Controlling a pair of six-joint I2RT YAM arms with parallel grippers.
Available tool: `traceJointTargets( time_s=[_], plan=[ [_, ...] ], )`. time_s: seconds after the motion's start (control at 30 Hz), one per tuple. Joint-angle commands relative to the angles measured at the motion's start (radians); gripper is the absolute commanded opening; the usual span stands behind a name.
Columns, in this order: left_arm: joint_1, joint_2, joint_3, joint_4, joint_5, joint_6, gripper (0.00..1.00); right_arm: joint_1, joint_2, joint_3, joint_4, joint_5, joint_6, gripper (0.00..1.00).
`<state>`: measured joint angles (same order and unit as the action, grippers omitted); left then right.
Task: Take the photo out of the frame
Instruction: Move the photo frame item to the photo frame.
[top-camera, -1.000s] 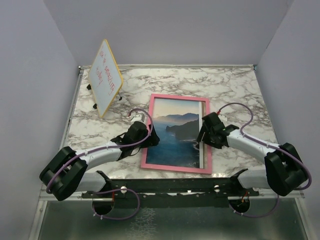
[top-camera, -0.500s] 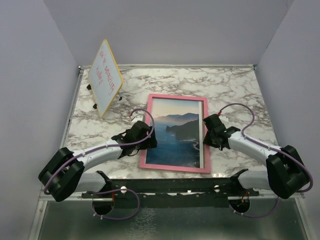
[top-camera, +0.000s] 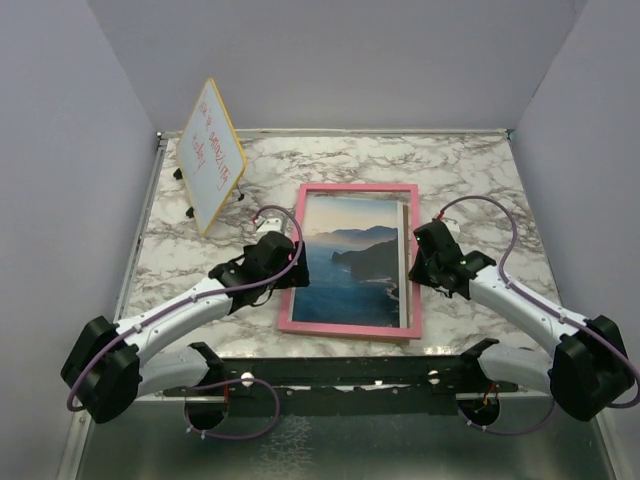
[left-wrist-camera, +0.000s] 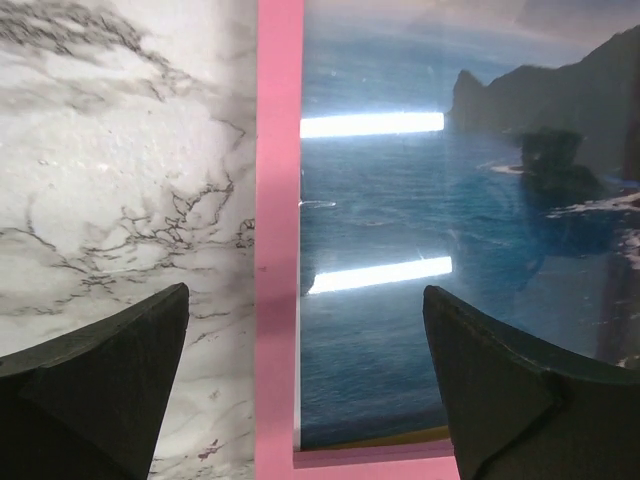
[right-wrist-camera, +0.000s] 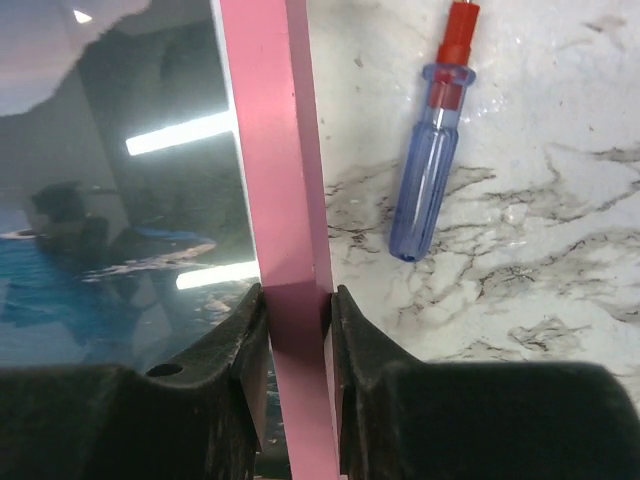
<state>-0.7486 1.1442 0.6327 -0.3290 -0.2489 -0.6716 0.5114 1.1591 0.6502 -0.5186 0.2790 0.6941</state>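
The frame (top-camera: 291, 290), with its thin pink border, is held up over the middle of the marble table, lifted off the photo (top-camera: 350, 270) of a dark headland over blue sea. My right gripper (top-camera: 418, 262) is shut on the frame's right bar. In the right wrist view its fingers (right-wrist-camera: 240, 340) pinch the pink bar (right-wrist-camera: 270, 150) from both sides, beside the glossy photo (right-wrist-camera: 130, 200). My left gripper (top-camera: 286, 264) hangs open over the frame's left bar. In the left wrist view its wide-apart fingertips (left-wrist-camera: 130, 350) straddle the pink bar (left-wrist-camera: 278, 200) and the photo's edge (left-wrist-camera: 420, 200), touching neither.
A yellow-edged whiteboard (top-camera: 212, 155) with red writing stands tilted at the back left. A screwdriver (right-wrist-camera: 430, 150) with a clear blue handle and red collar lies on the marble just right of the frame. Grey walls close in both sides and the back.
My right gripper has closed onto the frame's right bar. My left gripper has opened wider and risen. The frame has risen slightly.
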Motion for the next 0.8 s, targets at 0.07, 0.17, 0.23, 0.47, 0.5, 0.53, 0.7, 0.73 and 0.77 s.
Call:
traceJointTargets(
  time_s=[0.07, 0.17, 0.23, 0.47, 0.5, 0.53, 0.7, 0.73, 0.77],
  plan=[
    [-0.005, -0.09, 0.085, -0.116, -0.091, 0.053, 0.99, 0.002, -0.026, 0.06, 0.068, -0.155, -0.06, 0.01],
    [-0.005, -0.116, 0.101, -0.139, -0.109, 0.052, 0.99, 0.004, 0.001, 0.056, 0.116, -0.203, -0.038, 0.01],
    [-0.004, -0.131, 0.109, -0.151, -0.125, 0.051, 0.99, 0.016, 0.017, 0.058, 0.141, -0.214, -0.017, 0.01],
    [-0.003, -0.171, 0.136, -0.187, -0.182, 0.049, 0.99, 0.146, 0.14, 0.14, 0.131, -0.118, 0.082, 0.01],
    [-0.003, -0.174, 0.138, -0.191, -0.185, 0.05, 0.99, 0.166, 0.161, 0.154, 0.122, -0.094, 0.115, 0.01],
    [-0.003, -0.176, 0.141, -0.193, -0.189, 0.049, 0.99, 0.188, 0.183, 0.166, 0.119, -0.07, 0.144, 0.01],
    [-0.003, -0.183, 0.145, -0.202, -0.205, 0.054, 0.99, 0.284, 0.312, 0.258, 0.112, -0.021, 0.254, 0.01],
    [-0.002, -0.183, 0.145, -0.204, -0.207, 0.057, 0.99, 0.299, 0.34, 0.277, 0.113, -0.016, 0.265, 0.01],
    [-0.002, -0.185, 0.145, -0.206, -0.208, 0.06, 0.99, 0.321, 0.371, 0.298, 0.107, -0.006, 0.279, 0.01]
  ],
)
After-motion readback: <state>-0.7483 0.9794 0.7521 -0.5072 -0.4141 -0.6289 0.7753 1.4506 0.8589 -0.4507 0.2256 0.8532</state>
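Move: The photo on its backing lies beneath the raised pink frame, its middle some 15 cm left of the right hand, 4 cm ahead and 5 cm below. The screwdriver is about 5 cm to the right and 7 cm ahead of that hand, down on the table. From the open left hand, the photo's middle is roughly 13 cm to the right, 4 cm ahead and 7 cm below; the whiteboard stands some 20 cm left and 22 cm ahead. The pink frame, still pinched by its right rail, is carried about 12 cm left across the photo by the right hand, which lifts barely 1 cm, sinks back and turns some 10 degrees counter-clockwise. The left hand stays wide open, rising about 7 cm clear of the left rail, then easing 3 cm left as it tips up. ##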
